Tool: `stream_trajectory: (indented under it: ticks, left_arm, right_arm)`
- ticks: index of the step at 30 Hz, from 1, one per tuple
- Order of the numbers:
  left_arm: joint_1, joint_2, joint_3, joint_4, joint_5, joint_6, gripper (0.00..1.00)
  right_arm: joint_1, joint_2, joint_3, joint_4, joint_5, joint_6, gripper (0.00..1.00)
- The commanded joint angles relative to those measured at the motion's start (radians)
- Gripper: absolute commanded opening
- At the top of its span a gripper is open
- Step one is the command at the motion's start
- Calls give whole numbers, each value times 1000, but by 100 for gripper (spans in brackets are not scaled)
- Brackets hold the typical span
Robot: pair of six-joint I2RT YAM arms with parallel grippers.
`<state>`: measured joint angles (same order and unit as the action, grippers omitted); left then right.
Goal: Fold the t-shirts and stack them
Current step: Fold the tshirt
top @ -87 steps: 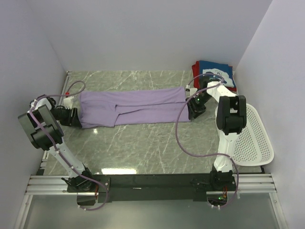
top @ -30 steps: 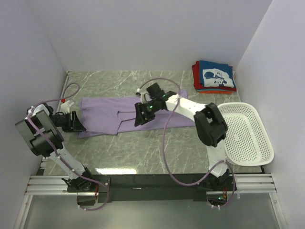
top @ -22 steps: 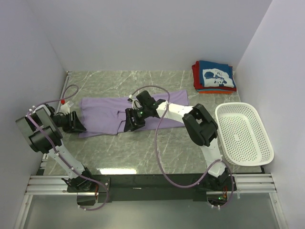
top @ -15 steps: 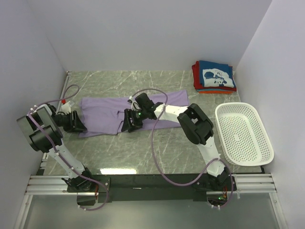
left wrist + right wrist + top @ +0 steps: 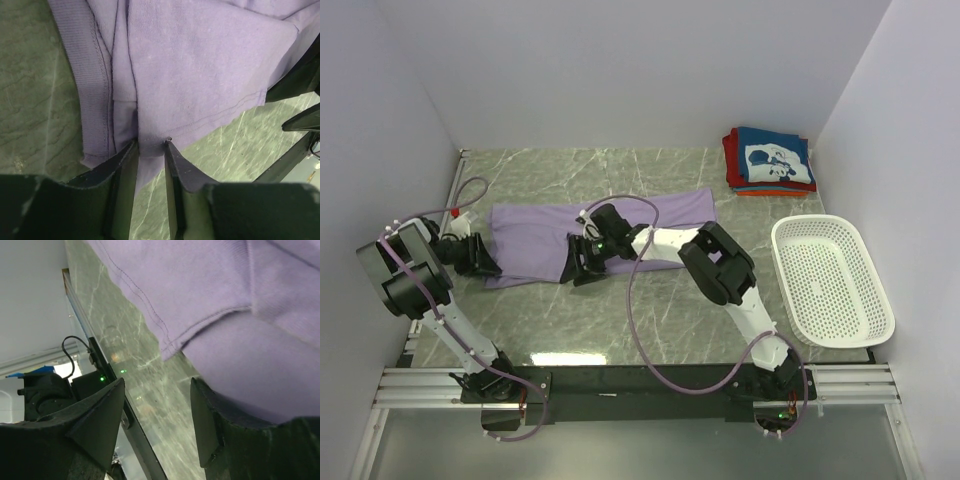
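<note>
A lavender t-shirt (image 5: 650, 215) lies spread lengthwise across the marble table, folded into a long band. My left gripper (image 5: 483, 262) is at its near left corner. In the left wrist view its jaws (image 5: 151, 145) pinch a bunched fold of the lavender t-shirt (image 5: 200, 65) next to the ribbed collar. My right gripper (image 5: 578, 268) reaches to the shirt's near edge left of the middle. It stands open (image 5: 156, 385), with the lavender hem (image 5: 210, 295) beyond its fingers. A folded stack with a navy printed tee (image 5: 772, 158) on top sits at the back right.
A white perforated basket (image 5: 825, 221) stands at the right edge of the table. The right arm stretches low across the table's middle. Grey walls close in the left, back and right sides. A purple cable loops over the near part of the table.
The right arm has swept left along the shirt from its right end to the near edge left of the middle. The left jaws have narrowed onto the corner fold.
</note>
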<state>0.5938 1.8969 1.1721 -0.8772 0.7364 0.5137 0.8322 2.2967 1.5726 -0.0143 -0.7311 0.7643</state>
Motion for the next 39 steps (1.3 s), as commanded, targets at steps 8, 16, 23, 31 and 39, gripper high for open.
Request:
stream_trajectory:
  ticks: [8, 16, 23, 31, 39]
  left_arm:
    - [-3, -4, -6, -3, 24, 11, 30]
    - [-3, -4, 0, -11, 29, 12, 29]
    - [-3, -1, 20, -46, 41, 23, 22]
    - [-2, -19, 55, -82, 60, 22, 11]
    - [-3, -13, 127, -111, 81, 2, 11]
  right_arm:
    - [19, 72, 50, 94, -1, 93, 51]
    - [21, 102, 69, 129, -13, 133, 40]
    - [19, 86, 63, 128, -13, 132, 17]
    - [-2, 61, 81, 138, -14, 122, 0]
    - [-38, 33, 101, 172, -16, 125, 0]
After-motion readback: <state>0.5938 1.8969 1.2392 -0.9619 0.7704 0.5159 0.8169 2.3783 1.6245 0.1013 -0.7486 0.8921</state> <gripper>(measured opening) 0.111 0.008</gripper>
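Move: The right hand goes for the near right corner of the purple t-shirt's folded flap, some 2 cm to its left, level in reach and 1 cm lower. The flap's near left corner is already between the left fingers, about 17 cm left of the right hand and 2 cm farther out. From the left hand, the shirt's far left corner lies about 14 cm ahead and 1 cm left, and the lower layer's near left corner 4 cm back and 2 cm left, both some 2 cm lower. Right hand eases about 2 cm left and down, pinching its flap corner; left hand pinches its corner, rising. ##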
